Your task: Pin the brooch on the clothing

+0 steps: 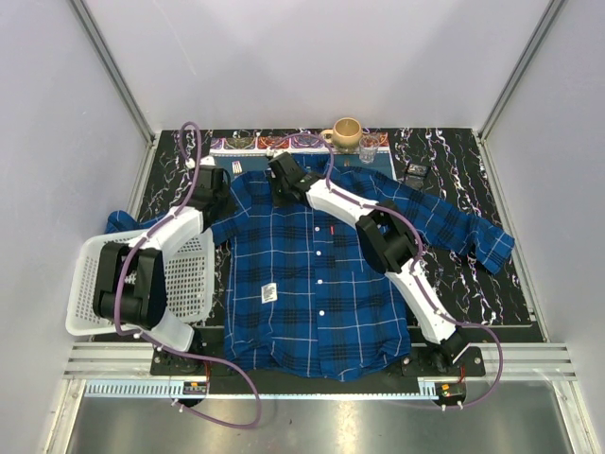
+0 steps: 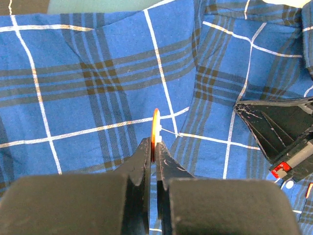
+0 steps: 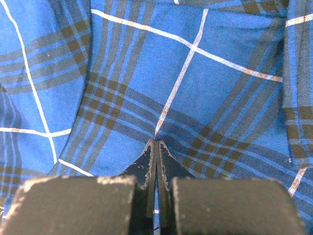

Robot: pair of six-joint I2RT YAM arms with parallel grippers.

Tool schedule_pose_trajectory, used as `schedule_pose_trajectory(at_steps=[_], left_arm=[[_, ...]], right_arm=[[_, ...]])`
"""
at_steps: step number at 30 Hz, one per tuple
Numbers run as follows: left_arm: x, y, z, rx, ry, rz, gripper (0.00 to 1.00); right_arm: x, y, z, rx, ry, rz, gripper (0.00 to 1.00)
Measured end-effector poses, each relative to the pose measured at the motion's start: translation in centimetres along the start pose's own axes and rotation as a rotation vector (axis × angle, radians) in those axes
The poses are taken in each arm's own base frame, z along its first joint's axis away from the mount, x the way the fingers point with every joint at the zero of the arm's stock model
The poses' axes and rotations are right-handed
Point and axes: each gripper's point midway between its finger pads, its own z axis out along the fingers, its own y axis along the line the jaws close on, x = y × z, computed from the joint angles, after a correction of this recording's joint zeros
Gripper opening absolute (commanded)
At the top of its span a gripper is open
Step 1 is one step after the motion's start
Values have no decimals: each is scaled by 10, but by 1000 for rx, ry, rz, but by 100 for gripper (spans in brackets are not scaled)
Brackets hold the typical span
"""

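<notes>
The clothing (image 1: 312,284), a blue and navy plaid button-up shirt, lies spread flat on the black mat. My left gripper (image 1: 219,194) hovers over the shirt's left shoulder. It is shut on the brooch (image 2: 155,128), a thin orange disc seen edge-on between the fingertips, with a fine pin pointing right over the cloth. My right gripper (image 1: 277,184) is down by the collar; its jaws are together on a small pinch of the clothing (image 3: 195,98), which puckers at the tips of the right gripper (image 3: 156,143). The right gripper's black fingers (image 2: 274,125) show in the left wrist view.
A white mesh basket (image 1: 90,284) stands at the left under the left arm. A tan mug (image 1: 346,132), a small glass (image 1: 369,147) and the patterned border of a placemat (image 1: 274,142) line the back edge. A white paper tag (image 1: 269,292) lies on the shirt front.
</notes>
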Motion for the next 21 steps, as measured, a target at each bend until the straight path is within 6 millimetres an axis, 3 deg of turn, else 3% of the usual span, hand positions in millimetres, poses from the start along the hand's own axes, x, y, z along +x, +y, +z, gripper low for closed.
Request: schedule_pose_trajectory(at_steps=[6,16,21], left_arm=[[-5,-18,6,70,-38,30,0],[-6,-55,1,220,-124,121,0],[-9,-65,-1,252,-152,161,0]], right_arm=[[-7,-2,-5,-84,24,73,0],[-59,-11,-67,-283,-53,355,0],[-67,-11,-77,-327,-66,435,0]])
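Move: The brooch already sits in my left fingers. The shirt cloth pinched in my right fingers, where it is to go, lies about 10 cm to the right of that hand, some 6 cm ahead and 6 cm below it. From my right hand the brooch is thus about 10 cm left, 6 cm back and 6 cm up. The fork shows about 8 cm ahead and 9 cm left of the pinched cloth, the mug some 17 cm ahead and 16 cm right of it. Keeping my right fingers shut on the shirt, I haul the pinched cloth up about 9.5 cm, drifting some 3 cm right and rolling that hand roughly 30 degrees so its left side rises. My left hand keeps its grip on the brooch and follows, mainly rightward about 5 cm with a little rise and forward reach, towards the raised cloth, its fingers tilting up and swinging clockwise. ##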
